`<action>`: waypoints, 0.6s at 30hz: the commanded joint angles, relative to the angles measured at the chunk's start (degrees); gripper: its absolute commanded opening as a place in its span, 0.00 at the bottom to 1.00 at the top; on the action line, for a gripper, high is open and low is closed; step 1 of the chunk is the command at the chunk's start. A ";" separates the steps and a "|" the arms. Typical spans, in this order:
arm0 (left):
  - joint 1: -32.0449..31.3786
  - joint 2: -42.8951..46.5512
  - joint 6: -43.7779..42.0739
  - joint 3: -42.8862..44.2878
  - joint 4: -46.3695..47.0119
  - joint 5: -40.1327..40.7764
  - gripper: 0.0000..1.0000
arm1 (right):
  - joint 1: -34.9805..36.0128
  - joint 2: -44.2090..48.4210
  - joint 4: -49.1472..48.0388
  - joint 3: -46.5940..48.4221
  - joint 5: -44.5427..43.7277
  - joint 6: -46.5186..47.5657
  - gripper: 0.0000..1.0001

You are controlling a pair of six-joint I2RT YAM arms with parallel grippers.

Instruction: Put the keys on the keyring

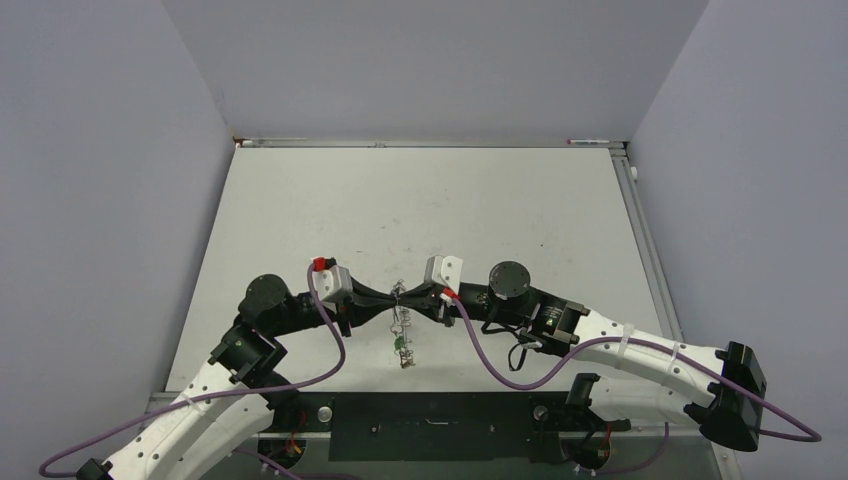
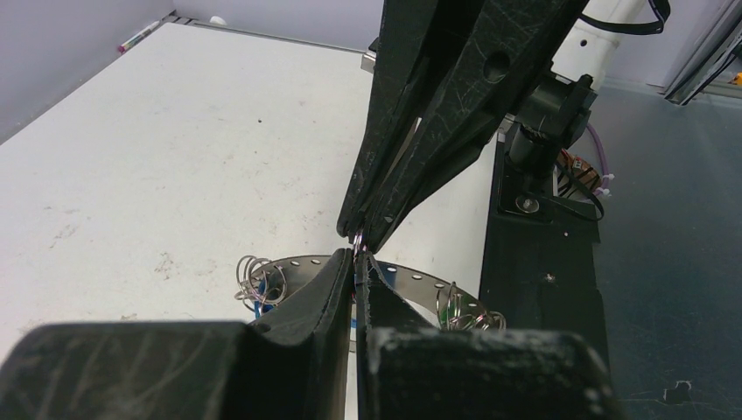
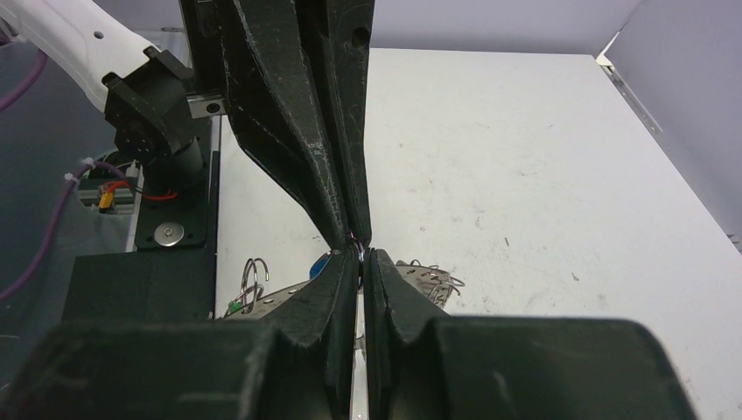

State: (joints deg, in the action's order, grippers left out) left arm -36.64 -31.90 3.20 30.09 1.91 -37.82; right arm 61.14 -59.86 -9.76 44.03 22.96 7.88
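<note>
Both grippers meet tip to tip above the middle of the table. The keyring [image 1: 402, 322], a flat grey band with small holes [image 2: 411, 278], hangs edge-on below the tips. My left gripper [image 2: 359, 254] is shut on its top rim. My right gripper [image 3: 360, 254] is shut too, pinching a thin glinting wire loop at the same spot. Keys hang from the band on wire loops [image 2: 254, 278]. A blue tag [image 3: 319, 265] sits just beside the tips and a green tag [image 3: 234, 306] hangs lower. What lies between the pads is mostly hidden.
The white tabletop [image 1: 420, 210] stretches behind the grippers to grey walls on three sides. A black base plate [image 1: 430, 425] lies at the near edge between the arm mounts. Purple cables [image 1: 500, 370] loop beside both arms.
</note>
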 commanded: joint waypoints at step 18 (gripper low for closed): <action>-0.18 5.12 0.14 0.76 5.34 0.00 0.50 | -1.38 6.64 -8.87 -3.16 -2.99 -0.66 0.05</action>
State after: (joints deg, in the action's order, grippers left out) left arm -36.71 -27.33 3.77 30.02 4.62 -38.28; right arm 60.12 -56.03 -11.97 40.62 20.34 7.86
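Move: The key's small wire ring is right at my left fingertips, 0 cm away in every direction, and equally at my right fingertips, which meet mine across it. From my left hand, the big keyring's middle lies about 3 cm back, 0 cm sideways and 5 cm below; the green tag some 6 cm back, 0 cm sideways and 7 below; the front cluster of wire rings about 4 cm ahead, 0 cm sideways and 2 below. I let go of the small wire ring with my left hand, spreading its fingers to about half open, and lift it some 3 cm up and a little back, clear of the ring. My right hand keeps its pinch on the wire and then eases about 1.5 cm to the right and slightly forward, away from my left hand, carrying the hanging keyring along. ##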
